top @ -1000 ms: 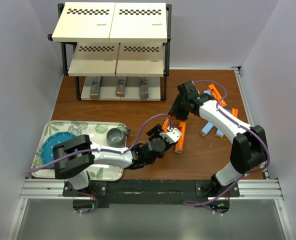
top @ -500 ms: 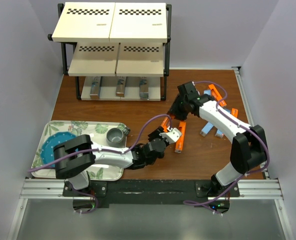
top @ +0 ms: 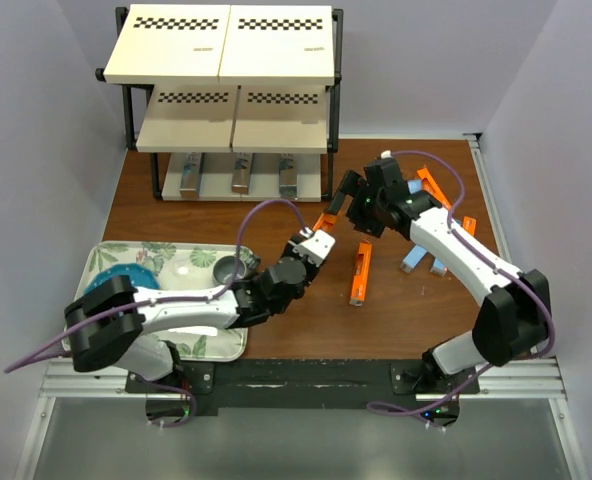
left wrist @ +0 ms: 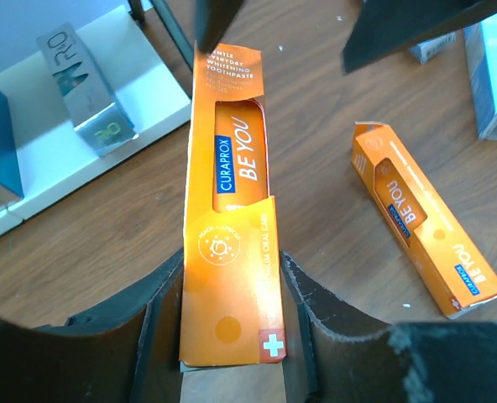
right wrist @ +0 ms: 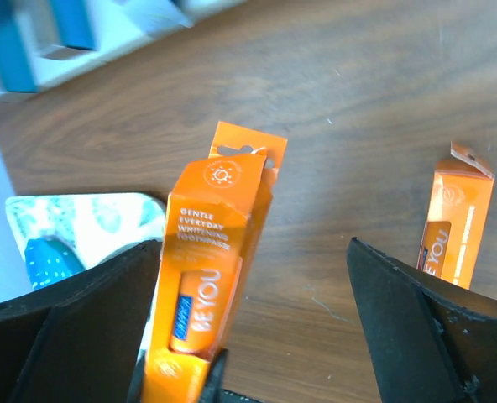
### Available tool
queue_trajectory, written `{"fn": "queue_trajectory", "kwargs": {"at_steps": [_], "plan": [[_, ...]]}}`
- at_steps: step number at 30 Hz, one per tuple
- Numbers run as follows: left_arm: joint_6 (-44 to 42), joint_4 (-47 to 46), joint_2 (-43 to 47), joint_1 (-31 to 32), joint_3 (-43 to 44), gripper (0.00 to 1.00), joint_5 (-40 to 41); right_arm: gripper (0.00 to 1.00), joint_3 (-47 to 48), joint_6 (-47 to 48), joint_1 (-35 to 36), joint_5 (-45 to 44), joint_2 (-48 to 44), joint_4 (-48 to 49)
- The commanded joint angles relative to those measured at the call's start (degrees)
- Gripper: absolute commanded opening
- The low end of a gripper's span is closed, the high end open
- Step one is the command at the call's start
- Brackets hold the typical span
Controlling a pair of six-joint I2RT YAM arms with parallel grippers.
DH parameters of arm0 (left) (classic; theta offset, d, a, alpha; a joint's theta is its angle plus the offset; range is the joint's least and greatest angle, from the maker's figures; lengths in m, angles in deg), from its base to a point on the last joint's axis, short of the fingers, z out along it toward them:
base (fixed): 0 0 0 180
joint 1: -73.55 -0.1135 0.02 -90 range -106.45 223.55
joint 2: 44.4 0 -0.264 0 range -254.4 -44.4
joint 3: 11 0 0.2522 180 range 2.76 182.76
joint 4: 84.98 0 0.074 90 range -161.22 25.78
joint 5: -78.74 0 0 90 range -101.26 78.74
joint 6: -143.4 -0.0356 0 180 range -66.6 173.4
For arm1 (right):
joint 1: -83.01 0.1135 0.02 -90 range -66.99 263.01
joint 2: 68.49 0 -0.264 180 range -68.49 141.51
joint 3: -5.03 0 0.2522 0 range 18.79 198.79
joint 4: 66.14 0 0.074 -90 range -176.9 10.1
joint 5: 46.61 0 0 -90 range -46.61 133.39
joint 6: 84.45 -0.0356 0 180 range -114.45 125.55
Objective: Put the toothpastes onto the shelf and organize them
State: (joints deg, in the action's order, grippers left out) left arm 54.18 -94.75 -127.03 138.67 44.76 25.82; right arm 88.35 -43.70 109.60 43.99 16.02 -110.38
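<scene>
My left gripper (top: 316, 238) is shut on the near end of an orange toothpaste box (top: 325, 222), held over the brown table; the left wrist view shows the box (left wrist: 232, 218) between the fingers. My right gripper (top: 354, 190) is wide open around the far end of that box (right wrist: 205, 252), which lies close to its left finger (right wrist: 89, 311). A second orange box (top: 359, 272) lies flat on the table. The shelf (top: 226, 45) stands at the back, with three metallic boxes (top: 241, 175) on its bottom tier.
More orange and light blue boxes (top: 434, 225) lie at the right behind the right arm. A leaf-patterned tray (top: 106, 250) at the front left holds a blue plate (top: 111, 290) and a grey cup (top: 231, 268). White walls close in both sides.
My left gripper has moved left and toward the shelf with one orange box in its grip. My right gripper has moved toward the back and now stands open around the box's far end.
</scene>
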Motion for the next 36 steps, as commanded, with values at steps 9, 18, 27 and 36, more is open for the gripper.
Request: {"fn": "queue_trajectory", "kwargs": {"at_steps": [9, 18, 27, 36], "plan": [[5.47, 11.29, 20.92, -9.66, -1.22, 0.19, -5.26, 0.98, -4.61, 15.32, 0.04, -7.63, -15.86, 12.29], [3.79, 18.25, 25.06, -25.38, 6.51, 0.20, -11.93, 0.98, -8.03, 17.52, 0.04, -8.16, -18.50, 13.07], [4.84, 14.41, 18.21, -47.07, 15.22, 0.21, -23.89, 0.98, -10.32, 20.16, -0.05, -6.23, -20.87, 13.43], [6.16, 3.94, 8.37, -61.50, 17.41, 0.25, -34.52, 0.98, -11.02, 26.13, 0.04, -3.33, -23.34, 11.23]]}}
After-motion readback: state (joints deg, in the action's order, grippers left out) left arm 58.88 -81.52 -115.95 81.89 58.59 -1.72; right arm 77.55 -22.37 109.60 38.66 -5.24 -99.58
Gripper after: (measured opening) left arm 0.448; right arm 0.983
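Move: Ahead and well to the left of the left hand, which holds the orange toothpaste, the middle shelf's left panel lies about 27 cm farther out, 25 cm left and 8 cm higher. On the bottom shelf, the left silver toothpaste is some 20 cm ahead and 27 cm left of that hand, the middle one 20 cm ahead and 16 cm left. The loose orange toothpaste lies about 11 cm back and 3 cm right of the empty right hand, 16 cm below. Carrying the orange toothpaste away from the right hand, the left arm sweeps about 28 cm left, at first rising, then increasingly forward, dipping slightly as it reaches the middle shelf's left panel; its wrist swings some 30 degrees counter-clockwise and its grip holds. The right hand, already open, lifts clear by about 10 cm, sinks slightly while easing right, and tips its fingers up towards level. ##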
